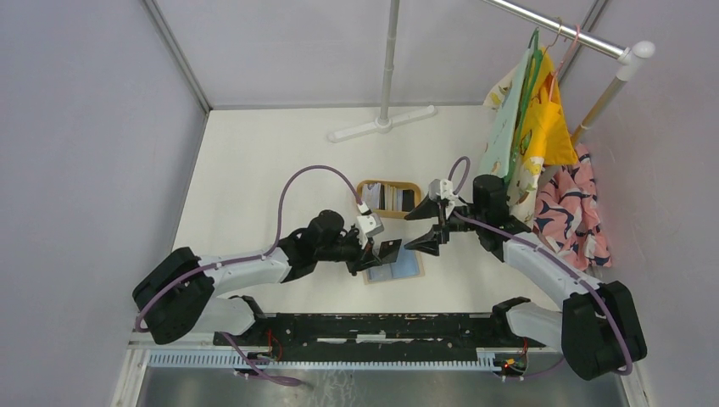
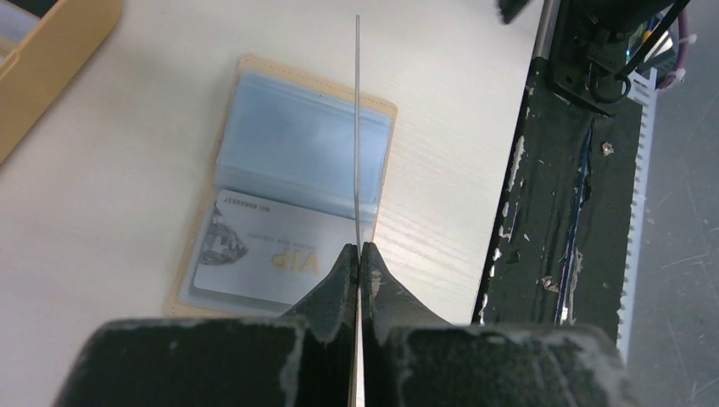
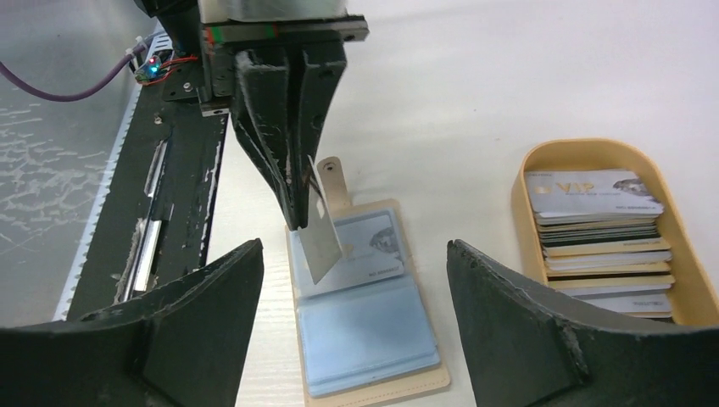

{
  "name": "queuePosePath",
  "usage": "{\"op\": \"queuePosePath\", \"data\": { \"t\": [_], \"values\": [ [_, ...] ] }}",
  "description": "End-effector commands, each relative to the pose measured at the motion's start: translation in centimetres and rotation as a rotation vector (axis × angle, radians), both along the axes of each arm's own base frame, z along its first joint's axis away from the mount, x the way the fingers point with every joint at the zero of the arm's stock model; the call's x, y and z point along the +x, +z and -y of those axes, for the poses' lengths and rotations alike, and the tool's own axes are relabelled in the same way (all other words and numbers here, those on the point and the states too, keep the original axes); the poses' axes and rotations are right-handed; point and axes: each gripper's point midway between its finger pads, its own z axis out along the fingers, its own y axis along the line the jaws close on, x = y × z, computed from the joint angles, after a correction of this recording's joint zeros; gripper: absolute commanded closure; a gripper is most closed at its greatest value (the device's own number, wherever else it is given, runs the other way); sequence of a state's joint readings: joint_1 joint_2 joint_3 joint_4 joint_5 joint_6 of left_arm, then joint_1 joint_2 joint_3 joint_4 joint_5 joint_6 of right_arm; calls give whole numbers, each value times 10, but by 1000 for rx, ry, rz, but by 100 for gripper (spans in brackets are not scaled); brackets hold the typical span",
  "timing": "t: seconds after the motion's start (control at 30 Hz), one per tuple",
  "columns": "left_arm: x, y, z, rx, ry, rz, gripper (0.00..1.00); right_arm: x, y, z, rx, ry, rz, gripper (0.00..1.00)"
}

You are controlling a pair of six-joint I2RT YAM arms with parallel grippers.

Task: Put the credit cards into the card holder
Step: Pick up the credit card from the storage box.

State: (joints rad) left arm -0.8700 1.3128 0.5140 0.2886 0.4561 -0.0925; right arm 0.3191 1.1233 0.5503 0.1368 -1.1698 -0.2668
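Observation:
The beige card holder (image 1: 405, 270) lies open on the table, its light blue pockets facing up (image 2: 297, 144) (image 3: 373, 331). One silver VIP card (image 2: 263, 250) sits in a pocket. My left gripper (image 1: 376, 253) (image 2: 360, 254) is shut on a thin credit card (image 2: 357, 127), edge-on in its own view. That card (image 3: 322, 242) hangs tilted just over the holder's pocket edge. My right gripper (image 1: 428, 227) (image 3: 354, 246) stands open and empty, just beyond the holder and facing it. More credit cards (image 3: 593, 229) are stacked in the oval wooden tray (image 3: 519, 212) (image 1: 363, 197).
A black rail (image 1: 373, 326) runs along the near table edge, right beside the holder (image 2: 551, 212). A white stand base (image 1: 381, 125) lies at the back. A rack of hanging clothes (image 1: 543, 136) fills the right side. Grey walls close in left and rear.

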Motion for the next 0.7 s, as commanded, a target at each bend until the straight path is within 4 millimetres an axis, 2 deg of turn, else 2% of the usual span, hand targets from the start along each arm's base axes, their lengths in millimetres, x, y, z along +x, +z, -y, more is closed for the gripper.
{"op": "queuePosePath", "data": {
  "t": [0.0,0.2,0.4,0.67],
  "values": [
    [8,24,7,-10,-60,193,98,-4,-4,-6,13,38,-25,18],
    [6,23,7,-4,-79,211,98,-17,-12,-15,-1,105,-49,29],
    [6,25,7,-8,-80,221,98,-23,-16,-20,-9,131,-60,56],
    [7,28,7,-11,-64,226,98,-26,-19,-24,-29,153,-60,86]
  ]
}}
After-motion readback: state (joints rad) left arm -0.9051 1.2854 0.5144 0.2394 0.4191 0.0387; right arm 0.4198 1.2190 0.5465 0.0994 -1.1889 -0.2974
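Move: The black card, held by the left fingers, has its middle about 4 cm back from the open right hand, 5 cm to its left and 3 cm below. From that right hand the card holder lies open on the table some 4 cm back, 3 cm left and 13 cm down, while the storage box stands 11 cm ahead and 4 cm left, also about 13 cm down. From the left hand the card's middle is about 3 cm to the right, 1 cm ahead and 1 cm lower. The right hand sinks and draws back about 3 cm each way while easing some 2 cm left, bringing its fingers from nearly wide open around the free end of the black card and narrowing them to about a fifth open, one finger on either side of it. The left hand keeps its pinch on the card's other end and stays almost in place over the card holder, its wrist turning only some 7 degrees. ##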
